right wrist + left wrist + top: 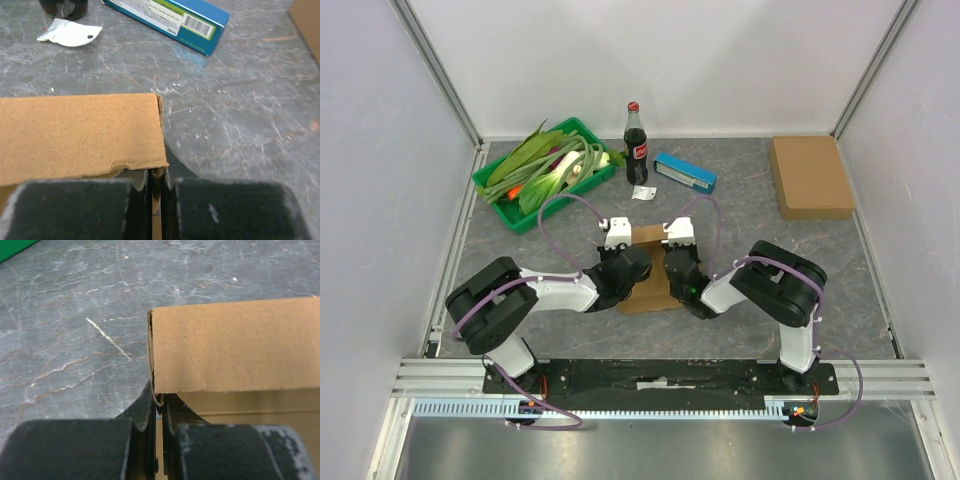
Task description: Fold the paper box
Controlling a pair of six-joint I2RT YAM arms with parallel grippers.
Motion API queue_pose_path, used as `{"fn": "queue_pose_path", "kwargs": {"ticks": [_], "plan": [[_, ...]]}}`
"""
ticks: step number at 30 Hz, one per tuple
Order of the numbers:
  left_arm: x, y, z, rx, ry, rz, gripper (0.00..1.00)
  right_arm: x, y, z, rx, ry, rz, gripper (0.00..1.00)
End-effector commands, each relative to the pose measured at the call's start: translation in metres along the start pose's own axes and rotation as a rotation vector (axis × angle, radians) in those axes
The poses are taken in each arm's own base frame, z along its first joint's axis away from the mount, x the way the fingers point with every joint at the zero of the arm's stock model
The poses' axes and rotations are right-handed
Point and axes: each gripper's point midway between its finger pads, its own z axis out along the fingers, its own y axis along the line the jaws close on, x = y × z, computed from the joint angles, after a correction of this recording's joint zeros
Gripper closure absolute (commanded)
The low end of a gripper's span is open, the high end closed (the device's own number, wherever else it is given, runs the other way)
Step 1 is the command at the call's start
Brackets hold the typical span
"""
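The paper box [648,285] is a brown cardboard piece lying between the two arms in the middle of the table. My left gripper [634,264] is at its left side. In the left wrist view that gripper [160,403] is shut on the thin left wall of the box [235,345], just under a folded-over flap. My right gripper [672,264] is at the right side. The right wrist view shows this gripper [158,173] shut on the box's right wall, below the flap [75,135]. Both arms hide most of the box from above.
A green tray [513,214] of vegetables stands at the back left, a cola bottle [636,145] beside it. A blue carton [685,172] and a white scrap [642,192] lie behind the box. A flat brown box [810,177] lies at the back right.
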Motion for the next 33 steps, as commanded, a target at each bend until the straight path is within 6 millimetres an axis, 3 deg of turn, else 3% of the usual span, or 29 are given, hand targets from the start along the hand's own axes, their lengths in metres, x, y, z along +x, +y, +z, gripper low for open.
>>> {"fn": "queue_pose_path", "kwargs": {"ticks": [1,6,7,8,9,10,11,12,13,14,15,16,18,19,21,22,23,24,25,27,28,33], "plan": [[-0.012,-0.008,0.0,-0.022,-0.016,-0.091,0.98,-0.003,-0.007,-0.021,0.204,-0.014,-0.081,1.0],[-0.009,-0.006,0.001,-0.052,0.004,-0.093,0.98,0.004,-0.009,-0.025,0.215,-0.013,-0.083,1.0],[-0.007,-0.004,0.0,-0.055,0.009,-0.088,0.98,0.0,-0.012,-0.027,0.198,-0.017,-0.067,1.0],[-0.007,-0.005,0.0,-0.053,0.007,-0.09,0.98,-0.003,0.002,-0.025,0.103,-0.014,-0.041,1.0],[-0.006,-0.003,0.0,-0.056,0.009,-0.089,0.98,0.006,-0.003,-0.027,0.081,0.037,-0.092,0.96],[-0.007,-0.003,0.0,-0.055,0.009,-0.09,0.98,-0.007,-0.005,-0.031,0.042,0.038,-0.075,0.78],[-0.007,-0.002,-0.001,-0.059,0.009,-0.086,0.98,-0.008,-0.007,-0.034,-0.001,0.049,-0.089,0.5],[-0.006,-0.002,-0.001,-0.057,0.011,-0.083,0.98,-0.004,-0.004,-0.036,-0.089,0.076,-0.104,0.43],[-0.006,-0.001,-0.001,-0.06,0.01,-0.082,0.98,-0.014,-0.015,-0.045,-0.105,0.068,-0.083,0.35],[-0.007,-0.001,-0.002,-0.06,0.008,-0.08,0.98,-0.005,-0.023,-0.051,-0.122,0.121,-0.125,0.24],[-0.007,-0.001,-0.001,-0.061,0.009,-0.074,0.98,0.0,-0.02,-0.052,-0.194,0.167,-0.118,0.23],[-0.008,-0.001,-0.002,-0.062,0.008,-0.075,0.98,-0.012,-0.024,-0.056,-0.21,0.168,-0.094,0.21],[-0.008,-0.001,-0.001,-0.061,0.009,-0.07,0.98,0.002,-0.023,-0.068,-0.319,0.252,-0.1,0.17],[-0.008,-0.001,-0.002,-0.061,0.013,-0.066,0.98,-0.004,-0.028,-0.073,-0.322,0.259,-0.078,0.17],[-0.008,-0.002,-0.002,-0.066,0.021,-0.063,0.98,0.013,-0.044,-0.08,-0.319,0.356,-0.079,0.1],[-0.01,-0.002,-0.003,-0.065,0.02,-0.067,0.98,0.012,-0.04,-0.084,-0.357,0.397,-0.014,0.1],[-0.009,-0.001,-0.003,-0.067,0.023,-0.069,0.98,0.025,-0.057,-0.087,-0.311,0.477,0.012,0.09],[-0.009,-0.001,-0.003,-0.07,0.028,-0.068,0.98,0.026,-0.059,-0.091,-0.311,0.507,0.097,0.07],[-0.009,-0.001,-0.004,-0.07,0.032,-0.069,0.98,0.028,-0.047,-0.101,-0.399,0.554,0.176,0.05],[-0.01,-0.002,-0.004,-0.073,0.038,-0.081,0.98,0.037,-0.048,-0.111,-0.431,0.613,0.29,0.03],[-0.011,-0.004,-0.004,-0.069,0.039,-0.086,0.98,0.039,-0.039,-0.121,-0.485,0.651,0.334,0.02],[-0.005,-0.006,-0.004,-0.08,0.087,-0.076,0.98,0.058,-0.026,-0.136,-0.558,0.715,0.413,0.03]]}}
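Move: The right hand starts with its fingers shut on the paper box's far right corner; the box's right side flap, where it heads, lies about 7 cm back, 3 cm to its right and some 5 cm below. The blue box is roughly 16 cm ahead and 3 cm to the right, the white paper slip 12 cm ahead and 8 cm left, both 6 cm lower. From the left hand, which holds the far left corner, that flap is about 7 cm back, 14 cm right and 4 cm below. The right hand, fingers still shut at the corner of the far wall, first draws back about 2 cm with a slight clockwise turn, then spreads its fingers to let go and lifts some 5 cm while backing off to the right. It then goes on back and right and drops about 7 cm beside the box's right flap, fingers wide open, tipping some 35 degrees nose-down and rolling its left side up, while the left hand keeps its pinch on the far left corner almost in place. ##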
